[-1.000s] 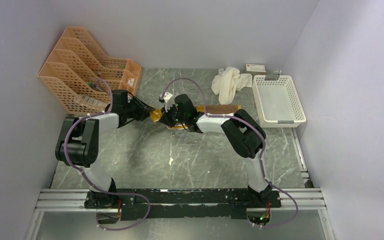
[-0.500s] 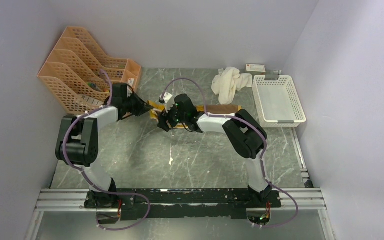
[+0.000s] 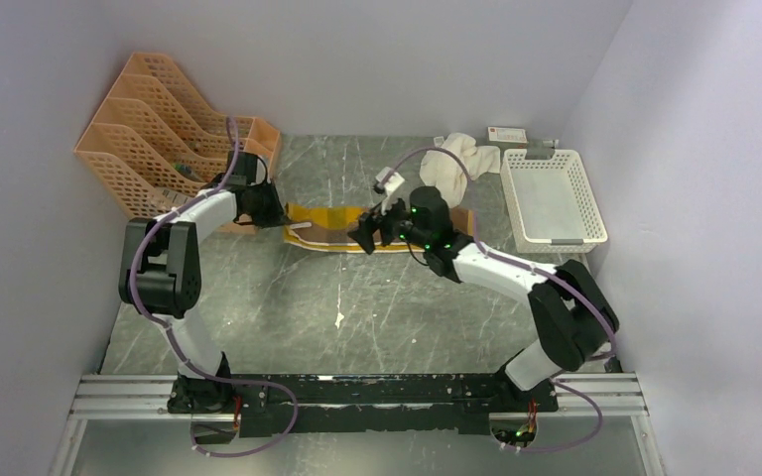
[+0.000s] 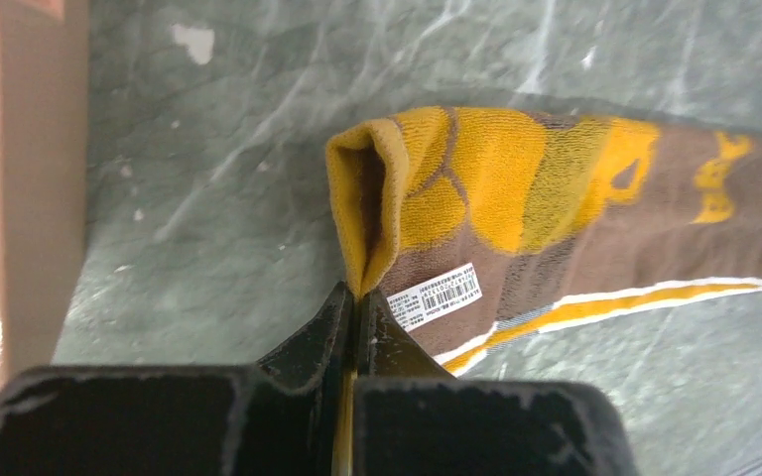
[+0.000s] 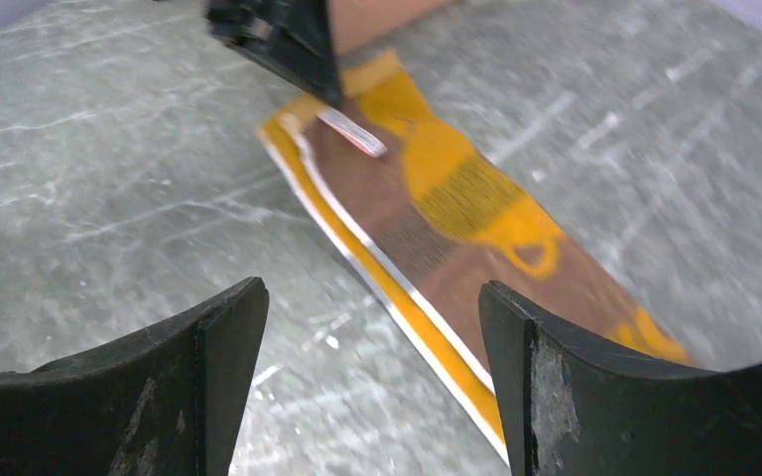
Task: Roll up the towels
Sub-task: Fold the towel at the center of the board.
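The brown towel (image 3: pixel 357 218) with mustard-yellow patterns lies stretched out flat in a long strip across the back middle of the table. My left gripper (image 3: pixel 280 220) is shut on its left end; in the left wrist view the jaws (image 4: pixel 357 297) pinch the folded yellow edge of the towel (image 4: pixel 556 208) beside a barcode label (image 4: pixel 435 295). My right gripper (image 3: pixel 365 234) hovers open over the strip's middle, holding nothing. In the right wrist view its tips (image 5: pixel 372 297) straddle the towel's near edge (image 5: pixel 456 218). The cream-white towel (image 3: pixel 456 164) lies crumpled at the back right.
An orange file rack (image 3: pixel 169 139) stands at the back left, close behind my left gripper, and shows in the left wrist view as the rack (image 4: pixel 30 178). A white basket (image 3: pixel 554 198) sits at the right, with a small box (image 3: pixel 508 134) behind it.
The right gripper opened, let go of the brown towel and drew back to the right. The left gripper shut on the towel's end and pulled it left, stretching the strip flat.
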Available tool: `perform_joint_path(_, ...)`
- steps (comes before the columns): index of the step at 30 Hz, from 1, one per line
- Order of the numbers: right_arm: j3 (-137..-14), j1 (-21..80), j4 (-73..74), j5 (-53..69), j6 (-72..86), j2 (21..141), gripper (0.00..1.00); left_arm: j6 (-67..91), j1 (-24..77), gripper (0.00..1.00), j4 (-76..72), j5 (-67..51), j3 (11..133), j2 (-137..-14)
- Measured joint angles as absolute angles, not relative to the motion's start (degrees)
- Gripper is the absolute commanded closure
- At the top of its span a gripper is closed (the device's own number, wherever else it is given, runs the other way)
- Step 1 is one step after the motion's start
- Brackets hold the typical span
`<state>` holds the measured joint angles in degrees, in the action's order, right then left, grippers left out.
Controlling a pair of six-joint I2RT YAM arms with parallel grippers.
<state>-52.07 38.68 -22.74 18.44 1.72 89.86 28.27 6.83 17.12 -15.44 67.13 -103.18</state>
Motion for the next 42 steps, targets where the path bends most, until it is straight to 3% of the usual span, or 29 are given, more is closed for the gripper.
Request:
perform_joint_path(9,-44.07,32.86,-17.04,1.8,7.07,79.31,0.13,20.86,10.07,0.93,26.52,-7.01,80.71,-105.32)
perform_joint_path(15,-44.38,30.41,-8.43,-14.87,12.16,72.25,0.0,19.7,19.79,0.93,29.5,-1.26,91.98,-109.65)
perform_joint_path(20,-44.38,25.87,-2.09,-24.77,16.82,64.25,0.0,19.9,28.47,0.93,32.88,2.15,99.79,-116.44)
perform_joint_path(35,-44.01,20.36,6.07,-31.35,20.97,55.33,0.0,25.91,42.81,0.93,36.38,1.3,118.39,-130.26)
perform_joint_path(42,-43.97,20.01,7.6,-31.57,21.98,53.6,0.0,30.17,46.61,0.93,32.99,-2.33,120.46,-134.72)
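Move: The left hand already holds the towel's left end, just above the table; the towel's right end lies about 44 cm to its right, 2 cm nearer the base and some 4 cm lower. The white cloth is about 41 cm right of this hand and 14 cm ahead. From the empty, open right hand the towel's right end lies about 26 cm right, 4 cm ahead and 14 cm below, the white basket some 45 cm right and 11 cm ahead. Still pinching the towel's left end, the left hand dips slightly, lifts about 7 cm with a short reach forward, then sweeps some 34 cm right over the rest of the towel towards its right end, coming back and sinking late while turning about 30 degrees clockwise. The right hand clears out ahead of it, some 30 cm right and rising about 6 cm, turning about 70 degrees clockwise, its fingers opening fully. ##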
